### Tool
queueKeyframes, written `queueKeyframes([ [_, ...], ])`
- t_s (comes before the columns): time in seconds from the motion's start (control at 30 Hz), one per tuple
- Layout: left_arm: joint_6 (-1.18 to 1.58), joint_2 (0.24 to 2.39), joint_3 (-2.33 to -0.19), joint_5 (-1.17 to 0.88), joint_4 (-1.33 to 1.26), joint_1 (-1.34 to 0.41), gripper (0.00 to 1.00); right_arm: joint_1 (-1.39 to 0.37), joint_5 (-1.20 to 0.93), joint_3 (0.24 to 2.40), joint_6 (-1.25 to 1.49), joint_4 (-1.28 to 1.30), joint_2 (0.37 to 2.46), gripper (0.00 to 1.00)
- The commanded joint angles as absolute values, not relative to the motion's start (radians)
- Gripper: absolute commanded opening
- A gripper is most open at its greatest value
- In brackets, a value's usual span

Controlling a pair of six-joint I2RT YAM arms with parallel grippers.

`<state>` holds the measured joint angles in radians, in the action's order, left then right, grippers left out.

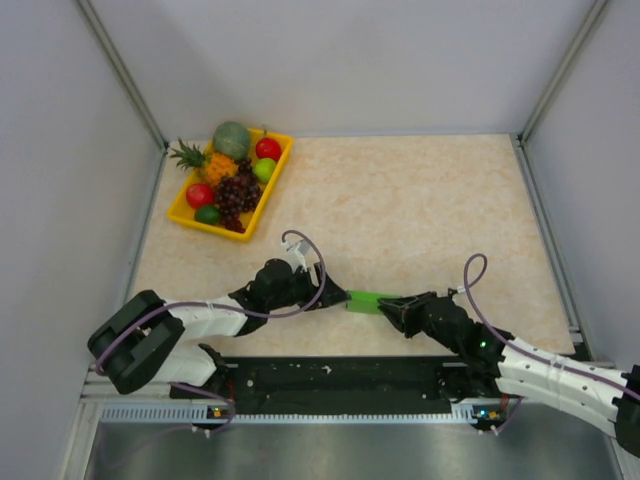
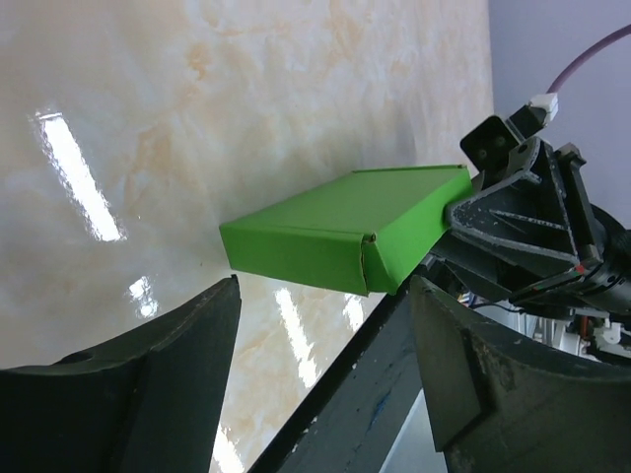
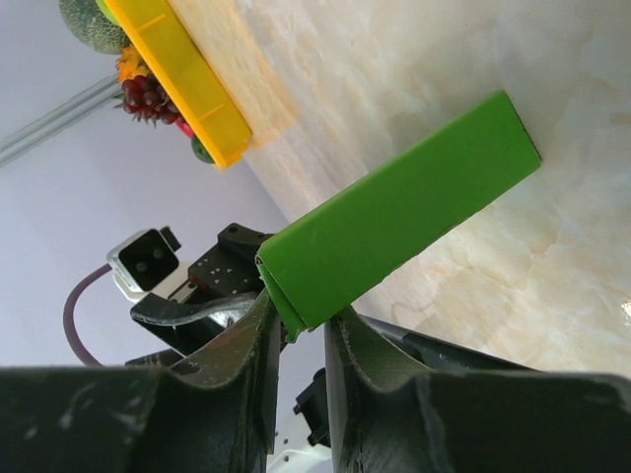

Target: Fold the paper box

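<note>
The paper box (image 1: 364, 300) is a compact, bright green, folded-up box shape held between the two arms near the table's front edge. My right gripper (image 3: 303, 311) is shut on one short end of the paper box (image 3: 404, 212), which sticks out ahead of its fingers. My left gripper (image 2: 325, 294) is open, its wide-apart fingers just short of the free end of the paper box (image 2: 345, 232) and not touching it. In the top view the left gripper (image 1: 336, 297) and the right gripper (image 1: 396, 306) face each other across the box.
A yellow tray (image 1: 187, 216) of fruit stands at the back left of the table, its rim also showing in the right wrist view (image 3: 187, 74). The black base rail (image 1: 330, 378) runs along the near edge. Grey walls close in both sides.
</note>
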<state>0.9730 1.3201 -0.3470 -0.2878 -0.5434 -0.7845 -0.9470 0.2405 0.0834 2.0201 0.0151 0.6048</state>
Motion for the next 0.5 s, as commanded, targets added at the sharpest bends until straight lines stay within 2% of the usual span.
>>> queueKeyframes([
  [0.0,0.98,1.339,-0.345,-0.337,-0.687,-0.764,0.75,-0.95,0.295,-0.037,2.177,0.14,0.635,0.0],
  [0.03,0.98,1.344,-0.347,-0.342,-0.686,-0.764,0.75,-0.95,0.295,-0.035,2.175,0.141,0.635,0.0],
  [0.17,0.997,1.396,-0.345,-0.367,-0.724,-0.758,0.62,-0.95,0.298,-0.028,2.172,0.14,0.646,0.0],
  [0.2,1.002,1.408,-0.338,-0.37,-0.735,-0.756,0.55,-0.95,0.295,-0.028,2.177,0.14,0.649,0.0],
  [0.33,1.02,1.479,-0.31,-0.379,-0.84,-0.755,0.49,-0.95,0.291,-0.023,2.175,0.141,0.657,0.0],
  [0.4,1.029,1.535,-0.305,-0.4,-0.899,-0.749,0.41,-0.95,0.29,-0.017,2.172,0.14,0.664,0.0],
  [0.43,1.032,1.551,-0.301,-0.403,-0.925,-0.747,0.32,-0.948,0.29,-0.017,2.171,0.141,0.666,0.0],
  [0.47,1.032,1.584,-0.292,-0.397,-0.964,-0.746,0.28,-0.95,0.291,-0.017,2.171,0.141,0.672,0.0],
])
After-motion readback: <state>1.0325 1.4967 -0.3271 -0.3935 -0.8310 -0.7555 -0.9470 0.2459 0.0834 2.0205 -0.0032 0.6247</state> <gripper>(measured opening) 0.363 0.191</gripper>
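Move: The paper box is already held up off the table by the right gripper. Its middle lies about 5 cm to the right of the left hand, about 1 cm back and 1 cm lower, with its near corner almost between the open left fingers. The right gripper's fingertips are some 8 cm to the right and 1 cm back. From the right hand, the box's middle is about 3 cm left, 1 cm ahead and 1 cm lower. Ease the left gripper about 1.5 cm to the right, onto the near corner of the paper box. Close its fingers to about half their starting gap so they straddle that corner, and let the fingertips tip up by some 5 degrees. Keep the right gripper still, holding its pinch on the box. ##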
